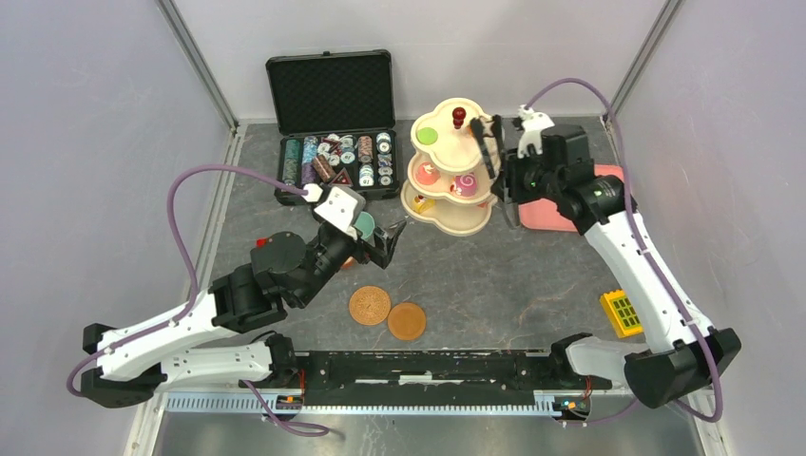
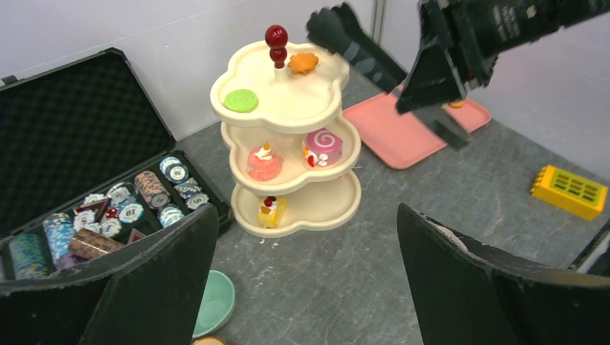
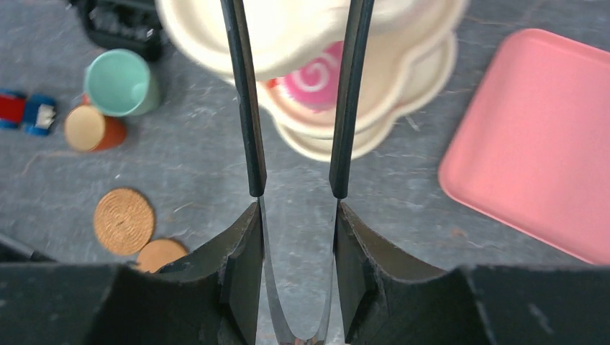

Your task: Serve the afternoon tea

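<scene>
The cream three-tier stand with its red knob stands at the back centre. Its top tier holds a green pastry and an orange one; a pink cake and swirl roll sit on the middle tier, a yellow roll on the bottom. My right gripper is shut on black-tipped tongs that reach over the top tier. My left gripper hangs open and empty beside the teal cup and brown cup. Two saucers lie in front.
An open black case of poker chips sits at the back left. A pink tray lies right of the stand, partly under my right arm. A yellow block is near the right edge, and a red toy car lies left of the cups.
</scene>
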Available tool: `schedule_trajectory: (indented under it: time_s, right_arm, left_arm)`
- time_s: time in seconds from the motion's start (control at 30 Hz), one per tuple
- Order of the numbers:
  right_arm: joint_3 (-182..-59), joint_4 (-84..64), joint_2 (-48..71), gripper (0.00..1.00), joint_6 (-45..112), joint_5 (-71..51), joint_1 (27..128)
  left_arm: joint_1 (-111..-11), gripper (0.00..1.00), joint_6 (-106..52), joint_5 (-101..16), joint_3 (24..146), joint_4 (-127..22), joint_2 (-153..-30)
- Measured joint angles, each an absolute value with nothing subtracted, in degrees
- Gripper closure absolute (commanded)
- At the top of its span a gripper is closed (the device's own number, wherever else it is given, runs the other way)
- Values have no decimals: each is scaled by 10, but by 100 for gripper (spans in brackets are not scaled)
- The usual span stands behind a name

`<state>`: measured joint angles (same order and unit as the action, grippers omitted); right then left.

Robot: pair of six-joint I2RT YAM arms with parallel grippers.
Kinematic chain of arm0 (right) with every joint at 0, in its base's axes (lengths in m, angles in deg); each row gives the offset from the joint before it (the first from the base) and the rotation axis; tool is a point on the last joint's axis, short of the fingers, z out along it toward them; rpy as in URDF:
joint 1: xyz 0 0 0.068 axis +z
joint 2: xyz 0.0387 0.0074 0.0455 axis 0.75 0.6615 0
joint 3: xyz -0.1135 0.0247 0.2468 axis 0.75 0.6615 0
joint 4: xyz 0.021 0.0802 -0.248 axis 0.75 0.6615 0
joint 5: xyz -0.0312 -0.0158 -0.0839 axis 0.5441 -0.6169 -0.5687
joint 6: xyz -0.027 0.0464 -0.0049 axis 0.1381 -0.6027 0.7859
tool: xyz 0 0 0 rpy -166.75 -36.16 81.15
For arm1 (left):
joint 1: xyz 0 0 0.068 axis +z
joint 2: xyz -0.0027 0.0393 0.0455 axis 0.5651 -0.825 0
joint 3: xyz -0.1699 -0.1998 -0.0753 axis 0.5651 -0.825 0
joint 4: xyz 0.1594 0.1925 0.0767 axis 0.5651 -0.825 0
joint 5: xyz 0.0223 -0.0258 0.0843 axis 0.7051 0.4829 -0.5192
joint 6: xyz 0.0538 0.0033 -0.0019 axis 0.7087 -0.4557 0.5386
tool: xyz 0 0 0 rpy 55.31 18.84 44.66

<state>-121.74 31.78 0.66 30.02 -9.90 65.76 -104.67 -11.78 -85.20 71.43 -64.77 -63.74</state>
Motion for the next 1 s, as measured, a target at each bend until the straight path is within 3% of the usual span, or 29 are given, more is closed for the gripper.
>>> schedule_trajectory:
  time_s: [0.27,0.6,1.0]
  right_arm:
    - [-1268,345,62,94,288,-139,763]
    - [-1313,380,118,67,288,-225,797]
    - [-1314,387,118,52,288,-255,806]
  left_arm:
    - [-1047,0,-166,-853,731,-668,-627]
    - [-1047,0,-177,-854,734,-687,-629]
    - [-1047,0,-177,-854,736,-688,-642]
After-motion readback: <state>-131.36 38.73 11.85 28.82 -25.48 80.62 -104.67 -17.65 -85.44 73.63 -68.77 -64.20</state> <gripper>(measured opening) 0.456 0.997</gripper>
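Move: The star cookie held in the tongs is bound for the top tier of the cake stand, just right of the red knob: from the right hand about 10 cm ahead, 6 cm left and 8 cm below. From that hand, the knob is roughly 12 cm ahead and 8 cm left, the orange pumpkin some 11 cm ahead and 3 cm left, and the green macaron about 10 cm ahead and 11 cm left. From the left hand the spot is roughly 20 cm ahead, 11 cm right and 17 cm lower. The star cookie stays pinched in the tongs as the right hand carries it left over the top tier towards the knob's right side, about 5 cm, sinking a couple of centimetres on the way. The wrist rolls its left side down by some 10 degrees, then the hand all but stops, and its grip on the tongs is only just starting to slacken. ##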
